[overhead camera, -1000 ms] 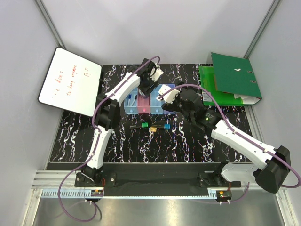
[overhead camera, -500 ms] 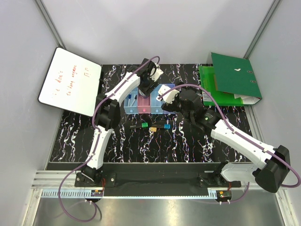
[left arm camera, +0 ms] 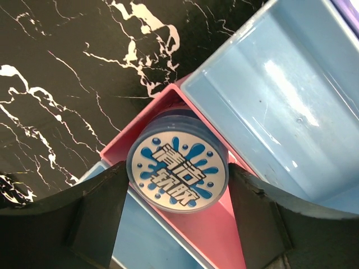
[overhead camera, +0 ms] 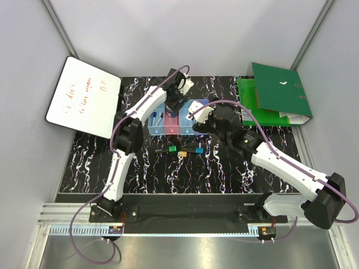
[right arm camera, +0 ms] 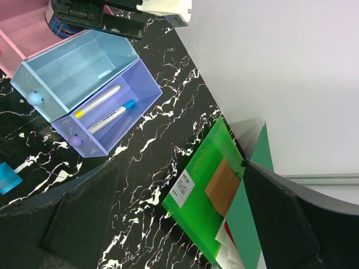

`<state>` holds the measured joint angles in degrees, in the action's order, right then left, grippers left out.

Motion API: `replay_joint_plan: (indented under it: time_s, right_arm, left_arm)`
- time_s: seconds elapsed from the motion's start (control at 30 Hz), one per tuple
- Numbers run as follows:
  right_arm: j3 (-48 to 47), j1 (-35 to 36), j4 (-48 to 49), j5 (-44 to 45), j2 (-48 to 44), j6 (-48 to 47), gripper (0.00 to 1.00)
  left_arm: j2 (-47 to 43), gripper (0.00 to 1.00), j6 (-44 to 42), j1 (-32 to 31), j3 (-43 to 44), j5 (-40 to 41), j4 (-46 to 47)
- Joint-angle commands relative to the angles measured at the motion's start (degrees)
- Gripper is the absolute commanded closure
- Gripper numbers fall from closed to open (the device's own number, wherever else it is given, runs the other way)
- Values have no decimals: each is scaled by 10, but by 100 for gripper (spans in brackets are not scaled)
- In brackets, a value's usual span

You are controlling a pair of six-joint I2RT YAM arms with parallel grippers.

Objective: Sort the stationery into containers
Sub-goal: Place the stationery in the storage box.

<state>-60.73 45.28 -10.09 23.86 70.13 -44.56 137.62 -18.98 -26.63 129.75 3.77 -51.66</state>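
The containers [overhead camera: 168, 130] are a row of joined bins at the middle back of the table. A round blue squat tub [left arm camera: 177, 171] lies over the far end of the pink bin [left arm camera: 224, 235]. My left gripper [overhead camera: 173, 108] [left arm camera: 177, 179] stands open around it, one finger close on either side. The purple bin [right arm camera: 120, 89] holds two white markers [right arm camera: 106, 109]. My right gripper [overhead camera: 203, 120] [right arm camera: 179, 218] hovers open and empty just right of the bins. A green and black marker [overhead camera: 165, 150], a yellow piece [overhead camera: 182, 153] and a blue piece [overhead camera: 199, 151] lie in front of the bins.
A large green binder [overhead camera: 277, 92] [right arm camera: 219, 190] with loose sheets lies at the back right corner. A white whiteboard [overhead camera: 84, 98] with red writing leans at the back left. Grey walls close in the table on three sides.
The left gripper's jaws have widened around the blue tub over the pink bin. The right arm has not moved.
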Motion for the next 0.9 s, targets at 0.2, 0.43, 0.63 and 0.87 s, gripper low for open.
replay_joint_plan:
  time_s: [0.2,0.43,0.63,0.87]
  right_arm:
    - [-18,3,25,-5,0,3,0]
    - [-22,3,26,-4,3,-1,0]
    - [-31,3,26,-2,4,-9,0]
    - [-34,3,31,3,-1,-33,0]
  left_arm:
    - [-24,24,11,7,13,16,32]
    - [-77,24,28,7,-6,-4,32]
    - [-158,24,37,5,-50,-34,32]
    - [-304,26,-28,-16,-258,-126,27]
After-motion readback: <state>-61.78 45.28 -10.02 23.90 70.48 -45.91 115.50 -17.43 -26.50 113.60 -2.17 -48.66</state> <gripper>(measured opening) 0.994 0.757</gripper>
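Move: The jar stands between the left hand's open fingers in the far end of the pink tray, its middle about 1 cm ahead and 3 cm below. The white markers in the left blue tray lie some 6 cm left and 4 cm back, the middle of the empty light-blue tray about 7 cm right and 4 cm back. The green-capped marker lies roughly 20 cm back and 3 cm left. From the right hand the jar is about 16 cm ahead, 15 cm left and well below. The left fingers, already opened either side of the jar's lid, come free of it: after lingering there, the left hand lifts about 10 cm, then also draws back some 5 cm over the pink tray. It speeds up as it goes, the wrist tilting about 10 degrees so the fingertips swing mostly to the right, with the gripper staying open. ##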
